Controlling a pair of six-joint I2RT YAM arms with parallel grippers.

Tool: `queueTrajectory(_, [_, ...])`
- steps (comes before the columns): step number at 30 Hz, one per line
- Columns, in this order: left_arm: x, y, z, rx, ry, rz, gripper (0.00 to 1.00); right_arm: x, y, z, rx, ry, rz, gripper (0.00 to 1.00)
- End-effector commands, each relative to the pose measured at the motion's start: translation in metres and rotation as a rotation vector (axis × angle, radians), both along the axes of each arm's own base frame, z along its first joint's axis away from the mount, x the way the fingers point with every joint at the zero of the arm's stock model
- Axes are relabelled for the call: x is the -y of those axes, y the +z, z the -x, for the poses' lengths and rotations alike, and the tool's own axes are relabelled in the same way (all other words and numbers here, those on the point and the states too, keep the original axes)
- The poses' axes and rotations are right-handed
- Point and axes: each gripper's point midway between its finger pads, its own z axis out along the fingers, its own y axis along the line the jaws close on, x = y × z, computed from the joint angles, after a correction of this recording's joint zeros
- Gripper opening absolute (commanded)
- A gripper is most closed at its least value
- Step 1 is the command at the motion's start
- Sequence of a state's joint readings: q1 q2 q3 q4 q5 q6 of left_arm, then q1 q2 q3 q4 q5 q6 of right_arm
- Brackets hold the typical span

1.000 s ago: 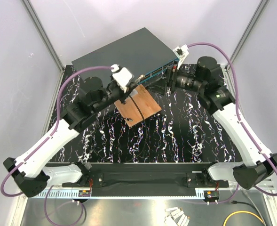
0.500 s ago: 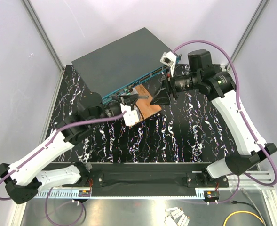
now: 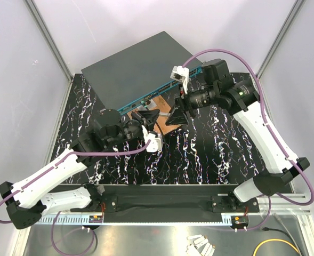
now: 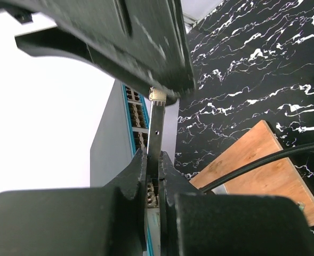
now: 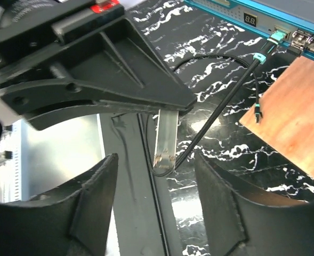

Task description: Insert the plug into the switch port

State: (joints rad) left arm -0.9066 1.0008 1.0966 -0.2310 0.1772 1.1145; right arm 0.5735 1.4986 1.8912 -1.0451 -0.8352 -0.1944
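Observation:
The switch (image 3: 138,64), a flat dark grey box with a teal front edge and a row of ports (image 4: 136,112), lies at the back of the table. My left gripper (image 3: 145,116) is shut on the plug (image 4: 155,128), a slim grey bar with a clear tip, in front of that port row. My right gripper (image 3: 175,114) faces it over the copper-brown board (image 3: 162,125). In the right wrist view the right gripper (image 5: 154,157) stands open with the plug's end (image 5: 166,133) between its fingers, touching neither. A black cable (image 5: 220,101) loops behind the plug's end.
The black cable runs to a teal connector (image 5: 274,37) seated in the switch front (image 5: 236,13). A small teal-tipped end (image 5: 258,112) lies by the copper-brown board (image 5: 295,106). Grey walls and metal frame posts close in the back and sides.
My left arm has swung back from the switch front and turned its wrist, keeping the plug. My right gripper has moved toward the front of the table, and its jaws have narrowed a little.

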Motion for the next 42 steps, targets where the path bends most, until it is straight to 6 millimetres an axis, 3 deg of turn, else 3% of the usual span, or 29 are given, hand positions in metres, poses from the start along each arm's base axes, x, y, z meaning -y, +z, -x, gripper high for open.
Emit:
queueTrajectory(1, [-0.002,0.028,0.006,0.079,-0.015,0.062,0.0,-0.004,0.006,-0.007,0.087,-0.018,0.019,0.64])
queueTrajectory(6, [0.0,0.027,0.008,0.075,-0.023,0.058,0.0,-0.007,0.008,-0.012,0.123,-0.041,0.031,0.52])
queueTrajectory(9, [0.0,0.026,0.009,0.072,-0.031,0.05,0.0,-0.008,0.006,-0.011,0.133,-0.039,0.042,0.4])
queueTrajectory(14, [0.001,0.022,0.008,0.063,-0.028,0.043,0.01,-0.007,0.004,-0.009,0.157,-0.038,0.057,0.0])
queueTrajectory(20, [-0.007,0.037,-0.002,-0.032,0.071,0.175,0.57,0.003,0.002,-0.018,0.199,-0.138,0.07,0.0])
queueTrajectory(22, [-0.017,0.057,-0.007,-0.122,0.149,0.311,0.65,0.005,-0.007,-0.029,0.235,-0.197,0.064,0.0])
queueTrajectory(23, [-0.021,0.065,-0.009,-0.162,0.176,0.362,0.7,0.014,-0.001,-0.033,0.269,-0.272,0.049,0.0])
queueTrajectory(25, [-0.037,0.088,-0.013,-0.308,0.235,0.521,0.73,0.018,-0.008,-0.049,0.315,-0.366,0.029,0.0])
queueTrajectory(26, [-0.042,0.093,-0.014,-0.362,0.246,0.569,0.75,0.02,0.005,-0.053,0.368,-0.403,-0.022,0.0])
queueTrajectory(27, [-0.056,0.099,-0.021,-0.41,0.288,0.622,0.75,0.023,-0.008,-0.057,0.361,-0.429,-0.009,0.0])
queueTrajectory(28, [-0.06,0.113,-0.016,-0.523,0.27,0.74,0.76,0.026,-0.01,-0.063,0.378,-0.47,-0.007,0.0])
queueTrajectory(30, [-0.082,0.119,-0.025,-0.637,0.317,0.857,0.77,0.026,-0.011,-0.069,0.411,-0.495,-0.042,0.0])
queueTrajectory(31, [-0.087,0.124,-0.021,-0.748,0.303,0.963,0.78,0.026,-0.013,-0.07,0.423,-0.499,-0.048,0.0])
queueTrajectory(32, [-0.094,0.123,-0.023,-0.796,0.314,1.012,0.78,0.025,-0.007,-0.073,0.454,-0.506,-0.079,0.0])
queueTrajectory(33, [-0.109,0.119,-0.028,-0.887,0.338,1.11,0.79,0.024,-0.019,-0.077,0.452,-0.512,-0.062,0.0])
queueTrajectory(34, [-0.117,0.123,-0.028,-0.92,0.337,1.162,0.79,0.025,-0.018,-0.08,0.462,-0.53,-0.064,0.0])
queueTrajectory(39, [-0.167,0.081,-0.046,-1.114,0.46,1.409,0.83,0.012,-0.023,-0.093,0.502,-0.553,-0.077,0.0])
queueTrajectory(42, [-0.181,0.059,-0.049,-1.221,0.48,1.514,0.84,-0.005,-0.026,-0.089,0.549,-0.512,-0.079,0.0])
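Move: Between the two hands is the plug, still pinched by the left one: its middle lies about 3 cm to the right of the left hand and 1 cm ahead, at the same height. From the right hand it is some 3 cm to the left, level fore-and-aft and 1 cm lower. The switch port is roughly 12 cm ahead of the right hand, 4 cm left and 9 cm below; the cable plug stands some 7 cm left of that port and 3 cm nearer the base. Closing on the plug's free end after easing about 1 cm down onto it, the right hand takes hold; the left then opens wide and pulls away left some 19 cm, rising over a hump and rolling strongly. Plug in its grip, the right swings its fingers clockwise to forward-left and carries forward about 7 cm and down 4, towards the port row. ##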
